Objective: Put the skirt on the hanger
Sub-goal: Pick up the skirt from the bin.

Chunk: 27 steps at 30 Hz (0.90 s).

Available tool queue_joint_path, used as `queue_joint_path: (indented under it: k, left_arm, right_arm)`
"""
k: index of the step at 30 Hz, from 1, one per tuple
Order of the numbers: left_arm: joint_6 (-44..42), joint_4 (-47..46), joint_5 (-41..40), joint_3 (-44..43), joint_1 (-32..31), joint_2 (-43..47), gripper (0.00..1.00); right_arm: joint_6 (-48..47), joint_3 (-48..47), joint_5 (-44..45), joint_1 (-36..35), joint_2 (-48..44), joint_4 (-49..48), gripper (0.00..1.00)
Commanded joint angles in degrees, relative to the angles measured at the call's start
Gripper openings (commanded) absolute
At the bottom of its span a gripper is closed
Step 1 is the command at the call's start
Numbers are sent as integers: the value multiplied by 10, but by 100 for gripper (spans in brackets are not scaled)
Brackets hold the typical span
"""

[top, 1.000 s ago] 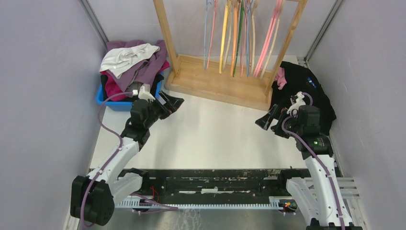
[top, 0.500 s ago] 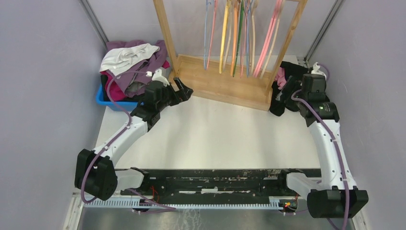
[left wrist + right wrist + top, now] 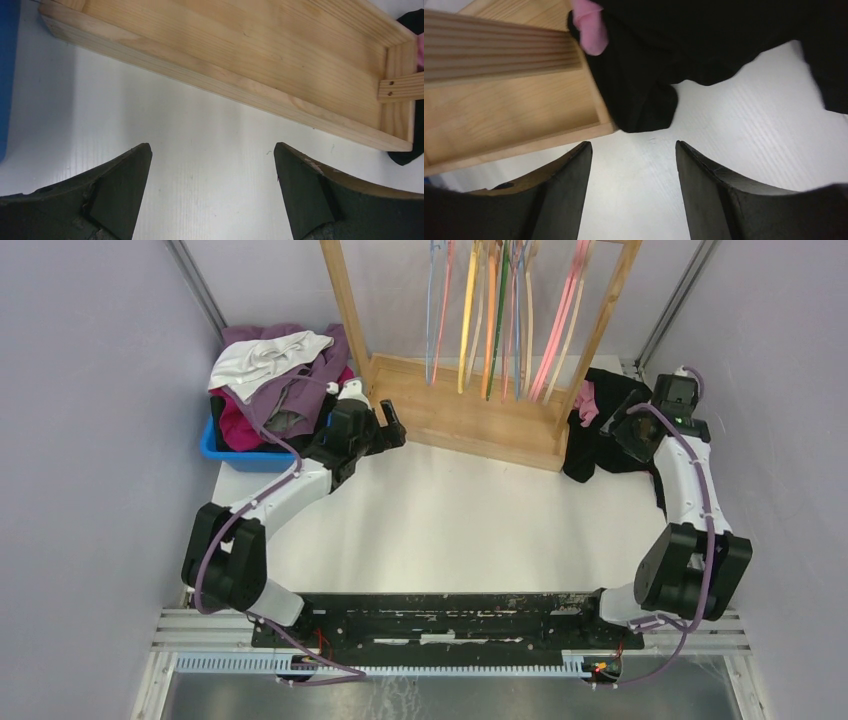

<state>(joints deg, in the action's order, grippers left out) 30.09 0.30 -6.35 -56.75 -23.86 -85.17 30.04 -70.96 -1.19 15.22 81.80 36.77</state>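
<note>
Several coloured hangers (image 3: 500,310) hang in the wooden rack (image 3: 460,425) at the back. A heap of black cloth (image 3: 610,395) (image 3: 704,40) with a pink piece (image 3: 586,400) (image 3: 591,25) lies by the rack's right end. I cannot tell which garment is the skirt. My right gripper (image 3: 628,432) (image 3: 634,144) hovers over the white table just short of the black cloth's edge, open with nothing between its fingers. My left gripper (image 3: 390,425) (image 3: 212,147) stands wide open and empty in front of the rack's left end.
A blue bin (image 3: 225,452) at the back left holds a pile of purple, magenta and white clothes (image 3: 280,370). The rack's wooden base tray (image 3: 300,60) runs across the back. Grey walls close in both sides.
Both arms have stretched away from me: the left gripper to the rack's left end, the right gripper to the black cloth. The right jaws have narrowed.
</note>
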Motion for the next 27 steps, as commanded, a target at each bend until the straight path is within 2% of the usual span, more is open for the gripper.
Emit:
queue_joint_path:
  k: [1, 3, 6, 15, 20, 24, 27]
  left_arm:
    - [-50, -12, -72, -37, 13, 1, 99]
    - [-54, -4, -80, -47, 26, 9, 99]
    - [-71, 16, -144, -69, 43, 17, 99]
    - [-74, 26, -196, -128, 160, -12, 99]
    - [-102, -2, -241, -168, 182, -31, 99]
    - [-106, 42, -227, -234, 194, -80, 99]
    - [-106, 37, -258, -242, 199, -93, 99]
  right_arm:
    - [1, -10, -88, -41, -18, -59, 69]
    - [0, 21, -95, -62, -45, -70, 69]
    - [-6, 57, -94, -104, -83, -72, 69]
    - [12, 198, -123, -232, -214, -74, 67]
    - [17, 246, -139, -251, -273, -62, 66]
    - [12, 261, -151, -253, -281, -65, 66]
    - [19, 274, -157, -254, -288, -76, 66]
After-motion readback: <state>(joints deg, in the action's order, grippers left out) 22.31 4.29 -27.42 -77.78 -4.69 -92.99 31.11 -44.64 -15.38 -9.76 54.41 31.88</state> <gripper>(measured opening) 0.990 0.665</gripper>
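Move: The skirt pile in the blue bin lies about 24 cm to the left of the left hand and 11 cm ahead, its middle some 5 cm lower. The white cloth on top is about 28 cm left and 17 cm ahead, near hand height. The rack's left post foot stands roughly 14 cm ahead and 6 cm left; the rack's base centre is 11 cm ahead and 15 cm right. For the right hand, the pile is some 77 cm left and 14 cm ahead. Sweeping left about 20 cm, the open left hand also goes forward and climbs some 10 cm each, passing in front of the rack's left post to hover over the purple skirts in the bin, and turns about 35 degrees counter-clockwise. The right hand, still partly open, swings left and then back from the black cloth over bare table, turning similarly. ##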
